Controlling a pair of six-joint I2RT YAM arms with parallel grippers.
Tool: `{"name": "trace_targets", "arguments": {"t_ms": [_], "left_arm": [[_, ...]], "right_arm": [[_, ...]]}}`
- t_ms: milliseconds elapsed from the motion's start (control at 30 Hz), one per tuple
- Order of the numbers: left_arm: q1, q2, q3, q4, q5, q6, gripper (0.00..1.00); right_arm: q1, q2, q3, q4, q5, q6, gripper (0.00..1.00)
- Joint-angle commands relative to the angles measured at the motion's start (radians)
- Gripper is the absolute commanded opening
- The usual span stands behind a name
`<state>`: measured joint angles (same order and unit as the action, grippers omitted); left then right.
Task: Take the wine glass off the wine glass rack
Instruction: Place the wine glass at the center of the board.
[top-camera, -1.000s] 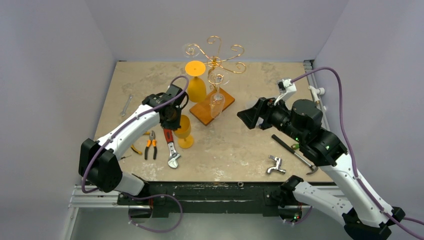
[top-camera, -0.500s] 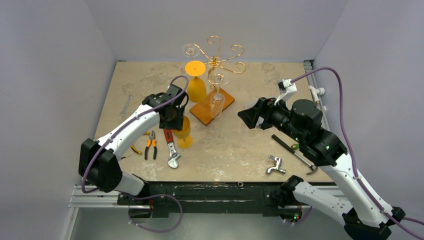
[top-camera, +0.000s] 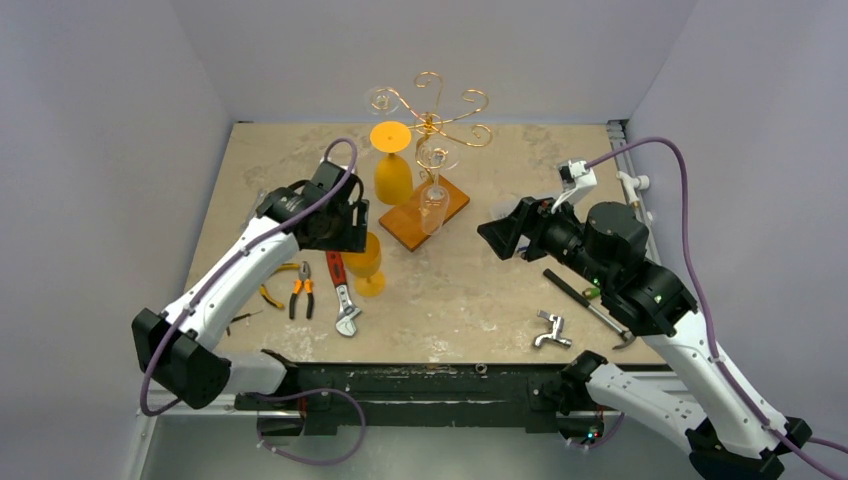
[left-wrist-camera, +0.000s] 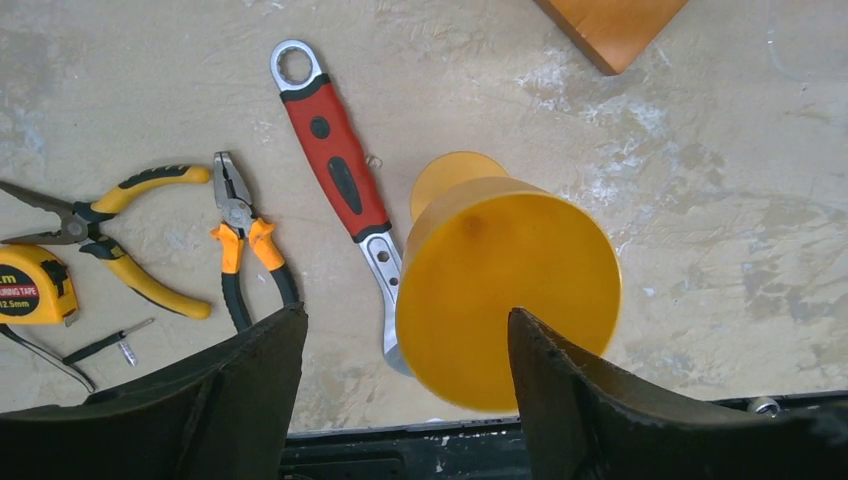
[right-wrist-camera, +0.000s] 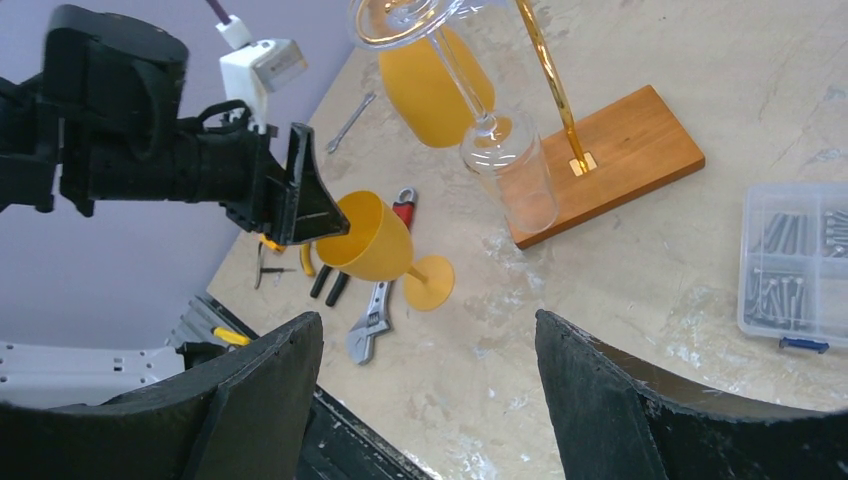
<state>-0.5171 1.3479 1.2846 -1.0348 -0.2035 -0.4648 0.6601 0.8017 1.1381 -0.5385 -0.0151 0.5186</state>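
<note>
The golden wire wine glass rack (top-camera: 430, 118) stands on its wooden base (top-camera: 412, 222) at the table's back middle. A yellow wine glass (top-camera: 392, 170) and a clear wine glass (top-camera: 434, 203) hang upside down from it. Another yellow wine glass (top-camera: 368, 262) stands on the table in front of the base. My left gripper (top-camera: 345, 228) hovers open just above it, and the bowl (left-wrist-camera: 508, 290) sits below its right finger (left-wrist-camera: 570, 390), loose. To the right, my right gripper (top-camera: 500, 236) is open and empty, facing the rack (right-wrist-camera: 545, 80).
A red-handled adjustable wrench (top-camera: 342, 292), pliers (top-camera: 300, 292) and yellow pliers (top-camera: 270, 297) lie left of the standing glass. A small spanner (top-camera: 252, 210) lies at far left. A hammer (top-camera: 590, 305) and a metal tap fitting (top-camera: 550, 330) lie front right. A clear screw box (right-wrist-camera: 795, 265) sits right of the rack.
The left gripper has opened and let go of the standing yellow glass, and it has risen a little. The right arm has barely moved.
</note>
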Motion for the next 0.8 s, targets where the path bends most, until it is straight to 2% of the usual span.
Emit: {"name": "trace_targets", "arguments": {"t_ms": [0,533,600,767], "left_arm": [[0.009,-0.076,0.064,-0.044,-0.009,-0.016,0.72],[0.009,-0.163,0.344,-0.146,0.058,0.011,0.74],[0.009,-0.161,0.384,-0.159,0.077,0.022,0.75],[0.009,-0.161,0.468,-0.186,0.08,0.037,0.76]], "right_arm": [[-0.002,-0.013,0.0,0.032,0.024,-0.014,0.77],[-0.002,-0.015,0.009,0.069,0.038,0.016,0.77],[-0.002,-0.014,0.009,0.076,0.045,0.023,0.79],[-0.002,-0.018,0.008,0.072,0.147,0.109,0.81]]}}
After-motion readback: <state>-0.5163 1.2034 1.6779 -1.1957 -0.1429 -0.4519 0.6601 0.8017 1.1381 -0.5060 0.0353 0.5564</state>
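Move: The yellow wine glass already stands free on the board, its middle about 4 cm right of the left gripper and some 11 cm below. The adjustable wrench lies 3 cm left, 1 cm back and 17 cm down. The hanging yellow glass is about 13 cm ahead, 10 cm right and 4 cm up, and the rack's wooden base 17 cm ahead, 17 cm right and 17 cm down. From the right gripper, the wine glass stands roughly 27 cm left, 5 cm ahead and 29 cm below. Lift the left gripper, already clear of the standing wine glass, almost straight up and away from its rim, about 15 cm, picking up speed to a steady rise. Keep the fingers wide open, and as you climb swing the fingertips up and forward by some 20 degrees, letting the hand's left side dip a little. Touch nothing on the way. ##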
